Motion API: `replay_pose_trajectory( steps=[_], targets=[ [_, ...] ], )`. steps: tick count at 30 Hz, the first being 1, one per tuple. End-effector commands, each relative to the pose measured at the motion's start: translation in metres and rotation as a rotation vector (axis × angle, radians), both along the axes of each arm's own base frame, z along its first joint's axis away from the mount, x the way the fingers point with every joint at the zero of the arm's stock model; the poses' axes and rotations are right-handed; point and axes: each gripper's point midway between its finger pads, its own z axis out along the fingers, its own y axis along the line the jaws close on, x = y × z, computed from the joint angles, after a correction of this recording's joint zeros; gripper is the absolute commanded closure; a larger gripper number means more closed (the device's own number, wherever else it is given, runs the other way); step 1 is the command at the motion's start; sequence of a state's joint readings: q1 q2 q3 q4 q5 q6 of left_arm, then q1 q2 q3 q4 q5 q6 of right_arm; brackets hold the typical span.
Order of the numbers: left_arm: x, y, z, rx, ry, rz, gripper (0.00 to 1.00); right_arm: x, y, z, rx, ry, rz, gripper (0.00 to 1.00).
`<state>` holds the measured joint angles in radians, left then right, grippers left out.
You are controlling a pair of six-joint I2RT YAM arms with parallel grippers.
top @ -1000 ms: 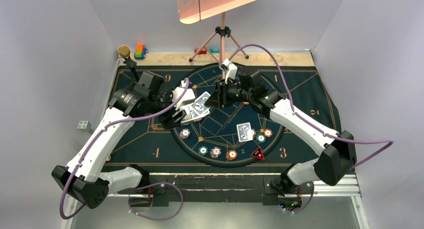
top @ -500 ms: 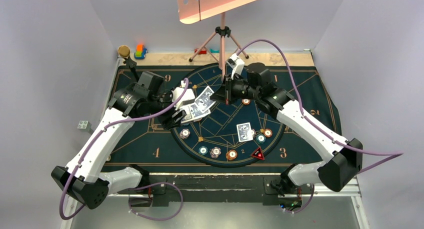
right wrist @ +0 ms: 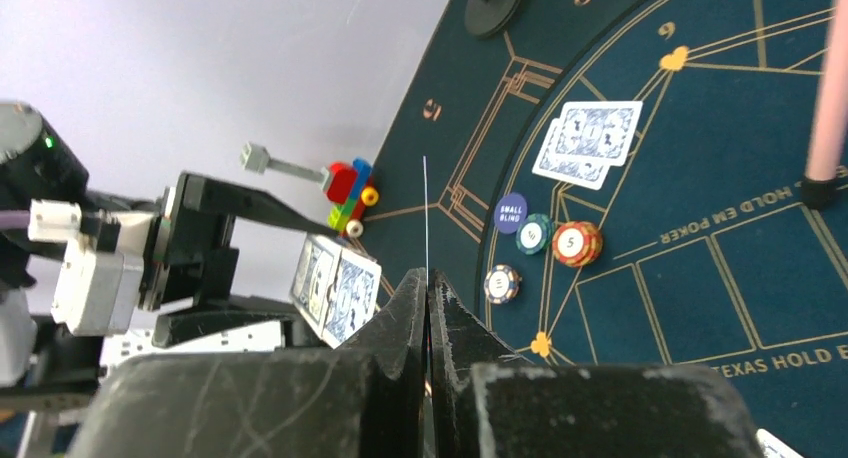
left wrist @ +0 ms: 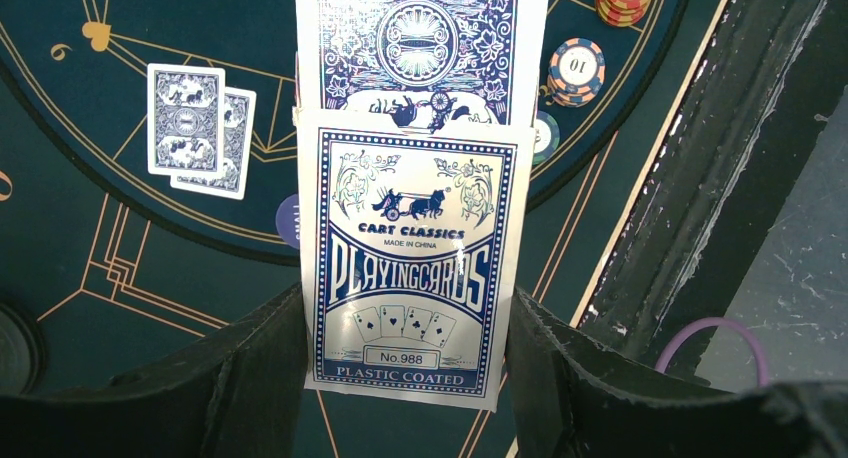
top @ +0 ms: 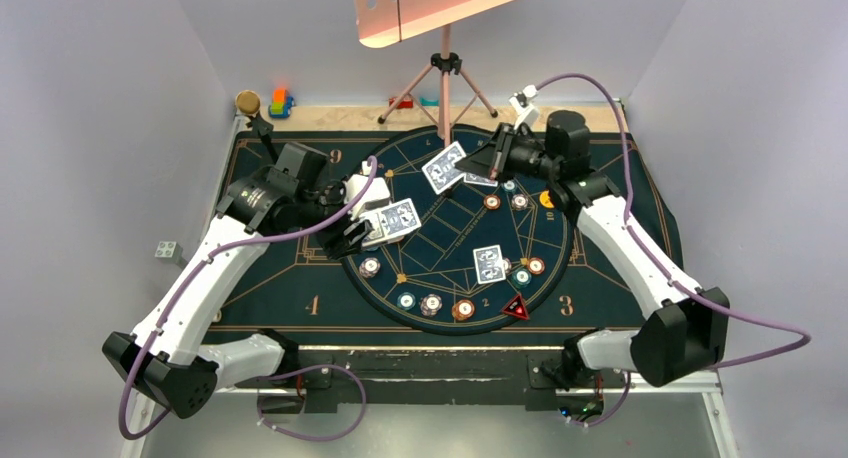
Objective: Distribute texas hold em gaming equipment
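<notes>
My left gripper is shut on a blue-and-white playing card box, with blue-backed cards sticking out of its far end. My right gripper is shut on a single card, held in the air over the far part of the mat and seen edge-on in the right wrist view. Two cards lie overlapped on the round field. Striped chips, a dark-blue disc, a yellow disc and the red-black triangular marker lie around them.
The dark gold-lined mat covers the table. A tripod stand rises at the far middle, just behind the right gripper. Coloured toy blocks and a round knob sit at the far left corner.
The right gripper closed on one card at the left gripper's deck and carried it away to the far right. The left arm has stayed put with the box.
</notes>
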<state>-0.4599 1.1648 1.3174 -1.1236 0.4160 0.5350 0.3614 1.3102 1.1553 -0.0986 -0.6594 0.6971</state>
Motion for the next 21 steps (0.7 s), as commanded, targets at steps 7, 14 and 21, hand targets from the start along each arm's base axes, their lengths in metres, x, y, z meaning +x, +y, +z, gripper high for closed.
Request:
replay_pose_trajectory(
  steps=[7,14,21],
  targets=[
    [-0.002,-0.008,0.019,-0.062,-0.028,-0.031,1.0,0.089,-0.077,-0.065,-0.136,0.169,-0.386,1.0],
    [-0.004,-0.007,0.021,-0.066,-0.03,-0.032,1.0,0.172,-0.105,-0.12,-0.313,0.197,-0.586,1.0],
    [-0.006,-0.007,0.022,-0.068,-0.031,-0.034,1.0,0.225,-0.108,-0.148,-0.351,0.222,-0.636,1.0]
  ],
)
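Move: The card lying face down at the far side of the circle is about 17 cm ahead of the right hand, 8 cm to its right and some 30 cm below. The red chip stack lies roughly 8 cm nearer and 2 cm right of that card, the green chip about 3 cm nearer and 7 cm right of it. The tripod leg's foot is some 12 cm ahead of the hand. From the left hand that card is about 28 cm ahead, 28 cm right and 22 cm below. Forward and down goes the right hand, about 20 cm out and nearly as far down, sliding some 10 cm right as well, to above the card already lying by the green chip. It first slips right nearly level, then dives, with the sinking almost spent at the end. The wrist swings some 30 degrees clockwise and tips its fingers steeper down, while they stay shut, still pinching a card. ##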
